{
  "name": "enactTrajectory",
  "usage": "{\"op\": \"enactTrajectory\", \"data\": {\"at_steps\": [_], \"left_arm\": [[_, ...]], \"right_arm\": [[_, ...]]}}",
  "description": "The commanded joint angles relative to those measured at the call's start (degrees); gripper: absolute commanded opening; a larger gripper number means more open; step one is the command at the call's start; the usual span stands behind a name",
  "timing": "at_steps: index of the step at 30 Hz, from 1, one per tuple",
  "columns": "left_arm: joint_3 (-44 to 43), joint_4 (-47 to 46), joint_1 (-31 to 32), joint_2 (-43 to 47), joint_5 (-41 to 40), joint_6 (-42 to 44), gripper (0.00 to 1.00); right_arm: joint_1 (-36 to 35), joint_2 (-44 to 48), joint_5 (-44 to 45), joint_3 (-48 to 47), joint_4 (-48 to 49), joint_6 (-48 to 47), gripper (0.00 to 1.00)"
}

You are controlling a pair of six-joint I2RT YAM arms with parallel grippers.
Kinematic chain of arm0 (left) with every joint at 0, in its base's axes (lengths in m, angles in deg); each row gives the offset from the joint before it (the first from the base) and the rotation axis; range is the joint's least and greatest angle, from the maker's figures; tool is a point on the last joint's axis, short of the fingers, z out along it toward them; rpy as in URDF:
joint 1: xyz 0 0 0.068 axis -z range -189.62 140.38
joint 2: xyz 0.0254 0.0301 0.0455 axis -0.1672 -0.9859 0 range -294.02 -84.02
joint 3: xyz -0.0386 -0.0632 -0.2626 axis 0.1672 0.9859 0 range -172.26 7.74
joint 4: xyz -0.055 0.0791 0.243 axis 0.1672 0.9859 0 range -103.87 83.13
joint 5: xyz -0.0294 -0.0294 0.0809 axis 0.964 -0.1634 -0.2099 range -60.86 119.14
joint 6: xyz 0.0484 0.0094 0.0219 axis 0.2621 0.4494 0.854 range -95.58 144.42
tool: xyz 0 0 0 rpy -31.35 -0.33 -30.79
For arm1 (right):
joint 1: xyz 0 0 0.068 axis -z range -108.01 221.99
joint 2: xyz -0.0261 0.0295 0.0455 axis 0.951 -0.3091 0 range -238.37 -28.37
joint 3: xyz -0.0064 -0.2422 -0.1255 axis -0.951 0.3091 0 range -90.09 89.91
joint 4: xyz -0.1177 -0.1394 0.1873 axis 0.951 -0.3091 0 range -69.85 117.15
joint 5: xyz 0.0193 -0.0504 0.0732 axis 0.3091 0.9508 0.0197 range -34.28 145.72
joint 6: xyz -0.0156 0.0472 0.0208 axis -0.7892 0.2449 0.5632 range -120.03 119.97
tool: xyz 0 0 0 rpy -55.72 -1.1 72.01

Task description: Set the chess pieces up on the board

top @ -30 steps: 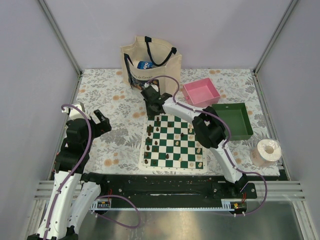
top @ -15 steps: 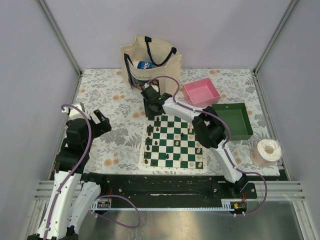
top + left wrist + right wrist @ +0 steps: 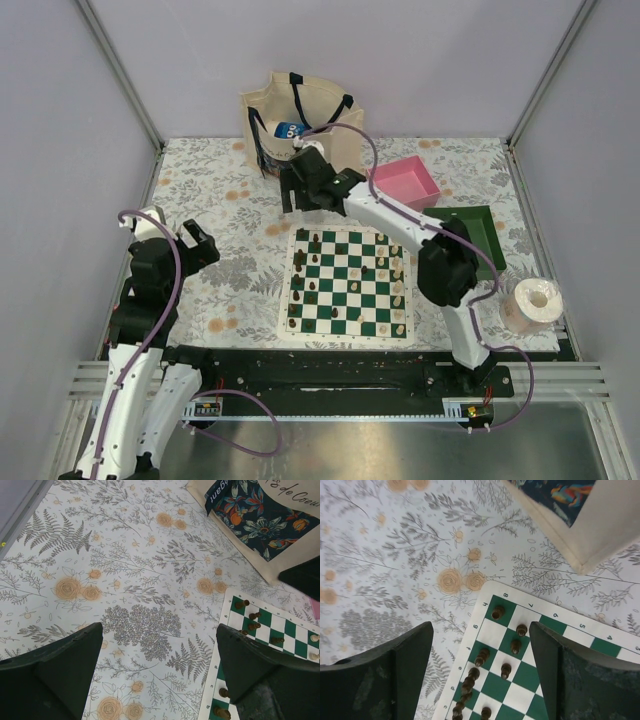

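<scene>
The green and white board (image 3: pixel 345 292) lies mid-table. Dark chess pieces (image 3: pixel 300 268) stand along its left side and pale ones (image 3: pixel 400 292) along its right. My right gripper (image 3: pixel 300 197) hovers open over the board's far left corner, holding nothing. In the right wrist view its fingers (image 3: pixel 410 655) straddle that corner of the board (image 3: pixel 520 685). One dark piece (image 3: pixel 497 612) stands on the corner square, with others (image 3: pixel 515 646) nearby. My left gripper (image 3: pixel 200 245) hangs open and holding nothing over the cloth, left of the board. In the left wrist view the left gripper (image 3: pixel 160 630) faces floral cloth, with the board's edge (image 3: pixel 228 607) at right.
A cream tote bag (image 3: pixel 300 125) stands just behind the right gripper. A pink tray (image 3: pixel 402 183) and a green tray (image 3: pixel 470 240) sit at the back right, a paper roll (image 3: pixel 532 303) at the right edge. A floral cloth (image 3: pixel 230 200) covers the table.
The right gripper has opened wide and pulled up and back from the board's far left corner toward the bag. The left arm has not moved.
</scene>
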State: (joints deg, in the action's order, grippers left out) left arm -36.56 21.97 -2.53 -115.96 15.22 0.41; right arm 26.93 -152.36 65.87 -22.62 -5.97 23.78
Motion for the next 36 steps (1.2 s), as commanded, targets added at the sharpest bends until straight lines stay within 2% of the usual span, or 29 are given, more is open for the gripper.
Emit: {"op": "enactTrajectory", "data": {"at_steps": [1,6,16,21,28,36], "left_arm": [[0.52,-3.14,-0.59,0.48,-1.56,-0.42,0.99],[0.52,-3.67,-1.47,-0.84,-0.5,-0.95,0.99],[0.79,-4.28,-2.17,0.04,1.34,-1.13,0.99],[0.88,-4.28,-2.35,0.57,1.43,-0.86,0.99],[0.87,-3.49,-3.05,2.41,-1.38,-0.42,0.99],[-0.26,-2.0,-3.14,-0.66,-0.94,-0.34,0.99]], "right_arm": [[1.2,9.98,4.08,5.55,4.64,4.65,0.87],[3.31,14.55,6.02,13.47,8.95,10.55,0.87],[6.38,19.03,9.53,14.97,5.7,10.81,0.88],[7.62,21.24,6.03,15.67,5.88,11.87,0.87],[7.53,23.0,-2.94,21.29,8.16,12.57,0.85],[7.53,23.0,-9.36,23.67,7.55,11.08,0.82]]}}
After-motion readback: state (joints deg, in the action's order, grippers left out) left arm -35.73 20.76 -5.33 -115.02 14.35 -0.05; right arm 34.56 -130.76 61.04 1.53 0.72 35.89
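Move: The dark piece I seem to go for stands about 10 cm to the right of my right hand, 4 cm back and 11 cm below. The corner piece I have just set down is right under that hand; another dark piece stands 4 cm right and 1 cm back, and a third about 16 cm right and 10 cm back, all at board height. From my left hand the piece aimed at lies some 31 cm right, 13 cm ahead, 20 cm down. My empty right hand, already clear of the corner piece, rises and sweeps some 9 cm to the right along the board's far edge, fingers staying wide open and wrist turning clockwise by nearly 20 degrees. Then, still high over the board, I draw back about 4 cm, sink about 3, and let the wrist swing partly back. ##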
